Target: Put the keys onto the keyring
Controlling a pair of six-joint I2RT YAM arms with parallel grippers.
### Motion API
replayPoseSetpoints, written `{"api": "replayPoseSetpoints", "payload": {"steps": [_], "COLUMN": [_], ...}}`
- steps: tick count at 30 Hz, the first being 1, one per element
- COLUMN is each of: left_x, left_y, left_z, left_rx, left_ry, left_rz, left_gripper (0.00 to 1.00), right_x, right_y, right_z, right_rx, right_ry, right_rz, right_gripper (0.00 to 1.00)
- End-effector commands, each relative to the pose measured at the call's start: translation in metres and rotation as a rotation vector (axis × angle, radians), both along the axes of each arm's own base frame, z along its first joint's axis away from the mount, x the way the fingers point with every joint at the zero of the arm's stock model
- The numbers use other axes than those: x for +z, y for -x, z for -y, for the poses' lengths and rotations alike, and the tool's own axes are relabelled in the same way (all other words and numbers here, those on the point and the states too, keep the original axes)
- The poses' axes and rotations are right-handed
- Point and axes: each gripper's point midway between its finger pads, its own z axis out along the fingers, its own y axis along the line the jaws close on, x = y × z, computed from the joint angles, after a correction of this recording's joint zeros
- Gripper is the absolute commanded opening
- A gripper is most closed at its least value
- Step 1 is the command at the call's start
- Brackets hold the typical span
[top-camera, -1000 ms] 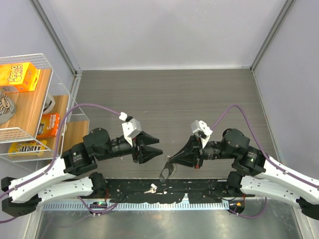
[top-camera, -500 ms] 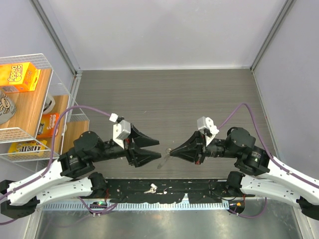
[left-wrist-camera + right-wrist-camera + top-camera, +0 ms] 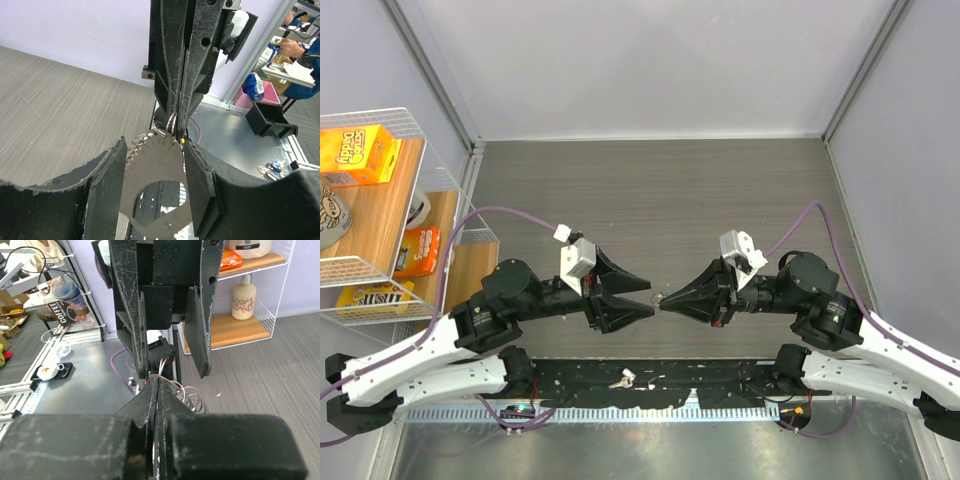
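My right gripper (image 3: 665,300) is shut on the keyring (image 3: 657,300), held in the air above the table's near middle. In the right wrist view a thin wire loop of the keyring (image 3: 163,365) sticks out past that gripper's (image 3: 156,384) tips, with more coils (image 3: 195,399) to the right. A flat silver tag with a big hole (image 3: 150,165) hangs from the keyring (image 3: 170,122). It is just beyond the fingertips (image 3: 107,195) of my left gripper (image 3: 155,192), which stands open. A small silver key (image 3: 623,379) lies on the black rail near the arm bases.
A white wire shelf (image 3: 380,270) with an orange box (image 3: 358,152) and other packets stands at the left edge. Grey walls close the table at the back and right. The black rail (image 3: 740,378) runs along the near edge.
My left gripper has moved right until its open fingers are just short of the tag. The tag hung down below my right gripper a second ago and still hangs down, now seen edge-on from above.
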Motion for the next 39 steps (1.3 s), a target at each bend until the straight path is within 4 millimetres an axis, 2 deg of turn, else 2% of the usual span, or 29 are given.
{"api": "replayPoseSetpoints", "payload": {"steps": [1,10,15,23,36,39], "left_x": [0.033,0.040,0.040,0.040,0.044,0.046], "left_y": [0.005,0.008,0.010,0.015,0.027,0.032], "left_z": [-0.003,-0.004,-0.001,0.003,0.001,-0.002], "left_rx": [-0.022,-0.039,-0.056,-0.092,-0.157,-0.183], "left_ry": [0.101,0.124,0.120,0.115,0.153,0.155], "left_rz": [0.047,0.064,0.063,0.066,0.140,0.160], "left_gripper": [0.55,0.49,0.36,0.01,0.00,0.00], "right_x": [0.040,0.040,0.039,0.042,0.038,0.028], "right_y": [0.007,0.009,0.011,0.012,0.013,0.014], "right_z": [0.005,0.003,0.002,0.002,0.004,0.005], "right_rx": [0.022,0.043,0.055,0.056,0.064,0.069], "right_ry": [-0.111,-0.107,-0.106,-0.111,-0.070,-0.015], "right_rz": [0.080,0.080,0.077,0.079,0.087,0.069], "right_gripper": [0.05,0.05,0.05,0.05,0.05,0.06]}}
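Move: The keyring's wire loops, still pinched in my right fingertips about 1 cm to the left of that hand's point, stand roughly 2 cm to the right of my open left hand, some 1 cm back and at its height. The keyring's metal plate hangs about 5 cm below my left hand, level front to back and 2 cm to its right. A small white key-like piece lies about 7 cm back, 7 cm left and 33 cm below my left hand. My left hand, its open fingers already either side of the loops, eases up about 1 cm and closes right down, so its tips seem to pinch the wire just at my right fingertips. It keeps drifting back and up, some 3 cm in all, turning slightly clockwise, while my right hand keeps its grip and ends barely 1 cm back and up. ##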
